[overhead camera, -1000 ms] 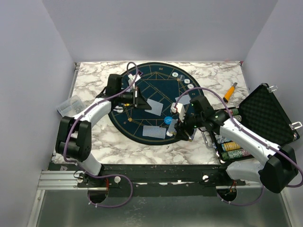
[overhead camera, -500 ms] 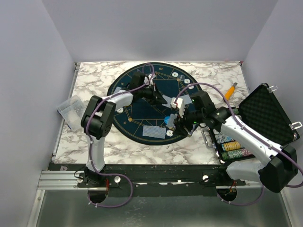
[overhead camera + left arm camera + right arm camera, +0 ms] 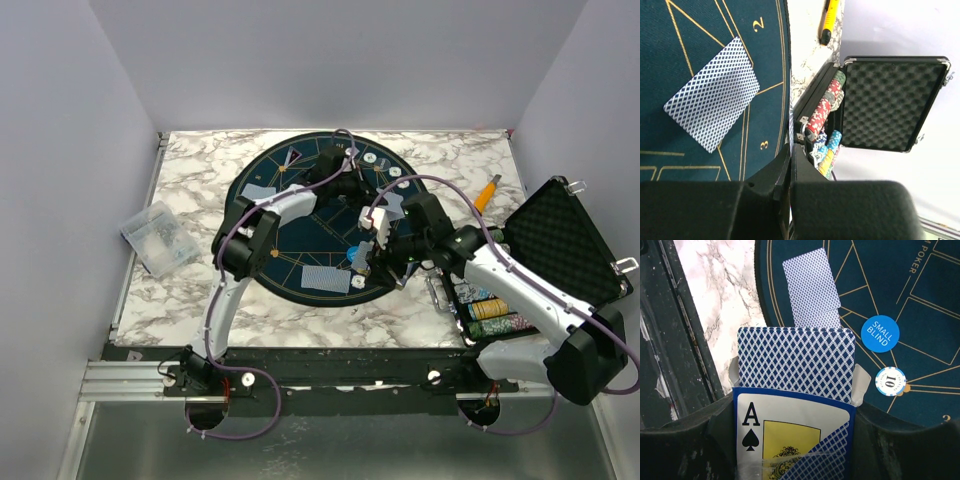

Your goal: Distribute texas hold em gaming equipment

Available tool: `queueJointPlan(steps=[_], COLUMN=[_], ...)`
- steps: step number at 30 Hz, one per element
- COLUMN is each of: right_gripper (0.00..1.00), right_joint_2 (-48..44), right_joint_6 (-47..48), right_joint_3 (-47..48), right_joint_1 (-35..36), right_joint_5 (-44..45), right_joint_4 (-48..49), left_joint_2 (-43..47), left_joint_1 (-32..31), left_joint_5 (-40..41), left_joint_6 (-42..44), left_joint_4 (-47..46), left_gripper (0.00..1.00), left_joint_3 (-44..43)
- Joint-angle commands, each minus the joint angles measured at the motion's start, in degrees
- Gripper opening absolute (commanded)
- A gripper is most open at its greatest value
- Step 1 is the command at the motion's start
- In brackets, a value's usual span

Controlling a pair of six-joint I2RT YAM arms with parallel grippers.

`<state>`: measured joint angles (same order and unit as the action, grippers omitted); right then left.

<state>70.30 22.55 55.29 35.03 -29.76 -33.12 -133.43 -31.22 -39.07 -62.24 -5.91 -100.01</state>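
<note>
My left gripper (image 3: pixel 791 156) is shut, and the thin edge of a playing card (image 3: pixel 790 131) shows between its jaws. In the top view it hangs over the far middle of the round dark mat (image 3: pixel 290 235). My right gripper (image 3: pixel 795 440) is shut on an ace-of-spades card box (image 3: pixel 790 435), with the blue-backed deck (image 3: pixel 796 357) sticking out of it. It hovers at the mat's near right edge (image 3: pixel 368 255). Below it lie a face-down card (image 3: pixel 810 287), a blue small-blind disc (image 3: pixel 880 333) and a white chip (image 3: pixel 890 381). More cards (image 3: pixel 325 278) lie on the mat.
An open black foam-lined case (image 3: pixel 560 245) with rows of coloured chips (image 3: pixel 822 115) stands at the right. An orange-handled tool (image 3: pixel 487 193) lies at the far right. A clear plastic bag (image 3: pixel 158 235) sits on the marble at the left. Small chips (image 3: pixel 385 165) dot the mat's far rim.
My left arm has swung from the mat's left side across to its far middle, gripper still shut. My right arm with the card box has barely shifted.
</note>
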Motion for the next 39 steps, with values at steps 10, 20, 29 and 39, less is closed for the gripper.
queueJointPlan(steps=[10,20,29,39], right_gripper=[0.00,0.01,0.01,0.00], right_joint_2=[-0.04,-0.78,-1.13,-2.13], right_joint_6=[0.11,0.36,0.75,1.19], right_joint_3=[-0.08,-0.74,-1.83,-2.75], right_joint_1=[0.08,0.10,0.11,0.13], right_joint_5=[1.41,1.33,1.28,0.94], right_joint_4=[-0.31,-0.26,0.08,0.10], left_joint_2=[-7.78,2.47,16.94,43.91], left_joint_1=[-2.25,1.39,4.60,13.70], left_joint_5=[3.83,5.02,10.26,0.37], left_joint_6=[-4.08,3.53,27.16,42.47], left_joint_4=[2.79,9.55,26.68,8.59], left_gripper=[0.32,0.46,0.97,0.98], left_joint_3=[-11.43,-1.58,3.20,29.96])
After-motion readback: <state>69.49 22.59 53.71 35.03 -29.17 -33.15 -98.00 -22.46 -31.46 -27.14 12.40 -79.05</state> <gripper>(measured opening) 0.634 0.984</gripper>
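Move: The shut left fingers still hold a card. Its drop place, the card already lying between seats 2 and 3, is about 6 cm to the right, 2 cm back and 6 cm below. The nearest white chip lies roughly 8 cm right and 3 cm ahead; the small blind button is some 15 cm back and 4 cm left. From the right hand, which holds the deck, that lying card is about 15 cm ahead, 4 cm right and 10 cm below. The left hand lets go of its card onto the one already lying there, easing about 3 cm right and 2 cm down as the fingers part, then dipping a little lower while sliding back left. Clear of the cards, it sweeps away left some 15 cm and rises, drawing back slightly at the end, fingers spread wide and wrist tilting up by about 30 degrees. The right hand keeps the deck in place. ##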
